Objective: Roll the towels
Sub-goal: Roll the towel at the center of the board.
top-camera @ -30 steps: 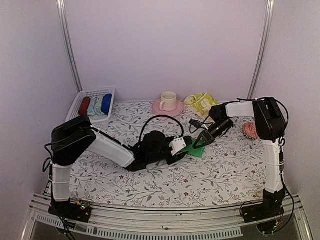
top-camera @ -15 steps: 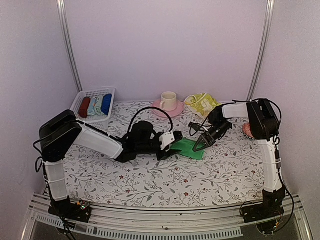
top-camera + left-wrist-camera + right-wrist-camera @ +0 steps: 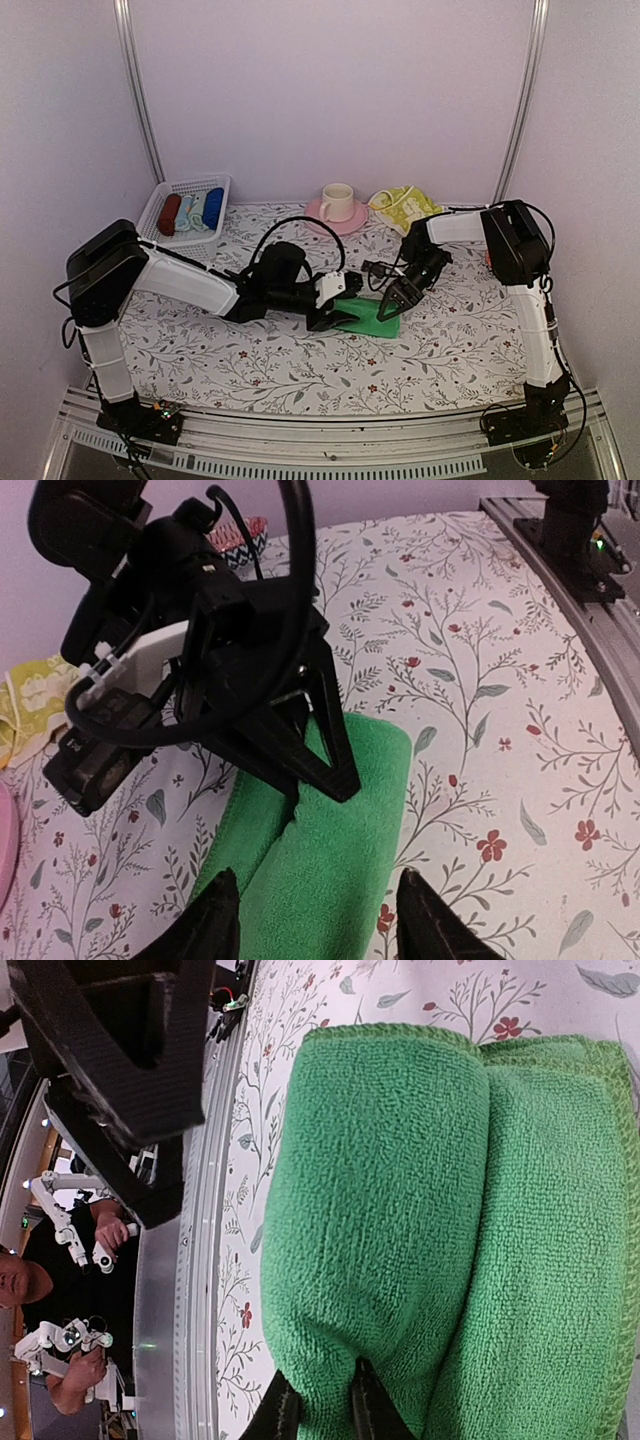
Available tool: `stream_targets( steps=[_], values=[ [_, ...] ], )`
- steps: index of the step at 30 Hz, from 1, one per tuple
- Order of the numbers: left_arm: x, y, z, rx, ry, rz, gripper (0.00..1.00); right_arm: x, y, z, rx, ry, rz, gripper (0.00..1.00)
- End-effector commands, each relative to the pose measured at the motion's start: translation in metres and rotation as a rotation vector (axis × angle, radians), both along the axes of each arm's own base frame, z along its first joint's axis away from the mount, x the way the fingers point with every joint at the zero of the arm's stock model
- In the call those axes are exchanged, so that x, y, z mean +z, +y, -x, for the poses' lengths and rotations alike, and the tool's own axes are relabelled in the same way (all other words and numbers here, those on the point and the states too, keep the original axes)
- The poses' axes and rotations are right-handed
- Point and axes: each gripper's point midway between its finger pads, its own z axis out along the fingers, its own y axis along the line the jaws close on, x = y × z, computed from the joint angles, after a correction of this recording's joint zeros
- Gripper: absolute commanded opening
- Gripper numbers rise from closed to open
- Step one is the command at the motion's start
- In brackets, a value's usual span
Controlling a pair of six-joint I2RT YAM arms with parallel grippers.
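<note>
The bright green towel [image 3: 366,316] lies mid-table, part of it folded over into a thick roll [image 3: 335,850]. My left gripper [image 3: 334,312] is open, its fingertips [image 3: 222,912] straddling the roll's near end, one over the flat layer and one over the tablecloth. My right gripper [image 3: 391,303] comes in from the opposite side and is shut on a pinch of the green towel [image 3: 400,1210]; its fingers [image 3: 372,1412] nip the fold. The pale yellow towel [image 3: 404,208] sits crumpled at the back, right of the cup.
A white basket [image 3: 172,190] at the back left holds dark red, pale blue and deep blue rolls. A pink saucer with a cream cup [image 3: 337,203] stands at the back centre. A red patterned dish [image 3: 246,532] sits behind the right arm. Metal rails [image 3: 330,455] run along the front edge.
Both grippers have moved toward the front and left with the green towel between them. The towel was already partly rolled over.
</note>
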Motion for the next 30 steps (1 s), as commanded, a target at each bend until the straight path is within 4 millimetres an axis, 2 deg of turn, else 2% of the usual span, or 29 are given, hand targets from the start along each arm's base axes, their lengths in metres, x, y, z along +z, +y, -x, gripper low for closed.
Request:
stream_targets(
  steps=[1,2,3,7,13,17,19,21,24,26,30],
  values=[
    [-0.020,-0.006,-0.002,-0.006,0.070,-0.062,0.53,-0.010,-0.005,0.004,0.013,0.023,0.031,0.16],
    [-0.016,-0.010,-0.007,0.006,0.066,-0.060,0.52,-0.011,-0.005,0.004,0.013,0.019,0.033,0.16],
    [-0.031,-0.011,-0.011,0.021,0.088,-0.086,0.51,-0.011,-0.005,0.003,0.011,0.017,0.035,0.16],
    [-0.037,-0.015,-0.025,0.079,0.096,-0.088,0.43,-0.012,-0.005,0.002,0.009,0.015,0.041,0.16],
    [-0.053,-0.017,-0.030,0.109,0.133,-0.113,0.32,-0.013,-0.004,0.000,0.008,0.002,0.044,0.18],
    [-0.068,-0.012,-0.037,0.167,0.152,-0.141,0.28,-0.012,-0.005,-0.003,0.008,-0.025,0.057,0.29],
    [-0.074,-0.010,-0.041,0.192,0.160,-0.152,0.28,-0.014,-0.006,-0.005,0.005,-0.042,0.071,0.37],
    [-0.078,-0.008,-0.043,0.202,0.169,-0.156,0.28,0.003,-0.006,-0.010,-0.003,-0.101,0.065,0.48],
    [-0.084,-0.004,-0.049,0.231,0.175,-0.167,0.28,0.012,-0.006,-0.020,-0.021,-0.174,0.083,0.63],
    [-0.087,-0.002,-0.053,0.246,0.181,-0.173,0.28,0.021,-0.007,-0.025,-0.026,-0.219,0.090,0.69],
    [-0.090,0.001,-0.058,0.258,0.182,-0.183,0.28,0.043,-0.010,-0.046,-0.066,-0.281,0.098,0.74]
  ],
)
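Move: Just below and a little ahead of the left hand's half-open fingers lies the rolled green towel, its middle about 2 cm farther out, 5 cm to the right and 6 cm down. From the right hand, already gripping its right part, that middle is roughly 3 cm left, 1 cm ahead and 1 cm lower. From the left hand, the pink plate stands some 28 cm ahead, 1 cm left, and the yellow towel 29 cm ahead, 15 cm right, both about 8 cm lower. Sinking about 5 cm and easing forward a little over 4 cm, the left hand closes its fingers to pinch the left part of the green roll, creeping on forward after they have shut while turning some 10 degrees counter-clockwise. The right hand keeps its grip at first, then opens wide, lets go and rises about 1.5 cm while edging 2 cm forward, its fingers still astride the roll. ##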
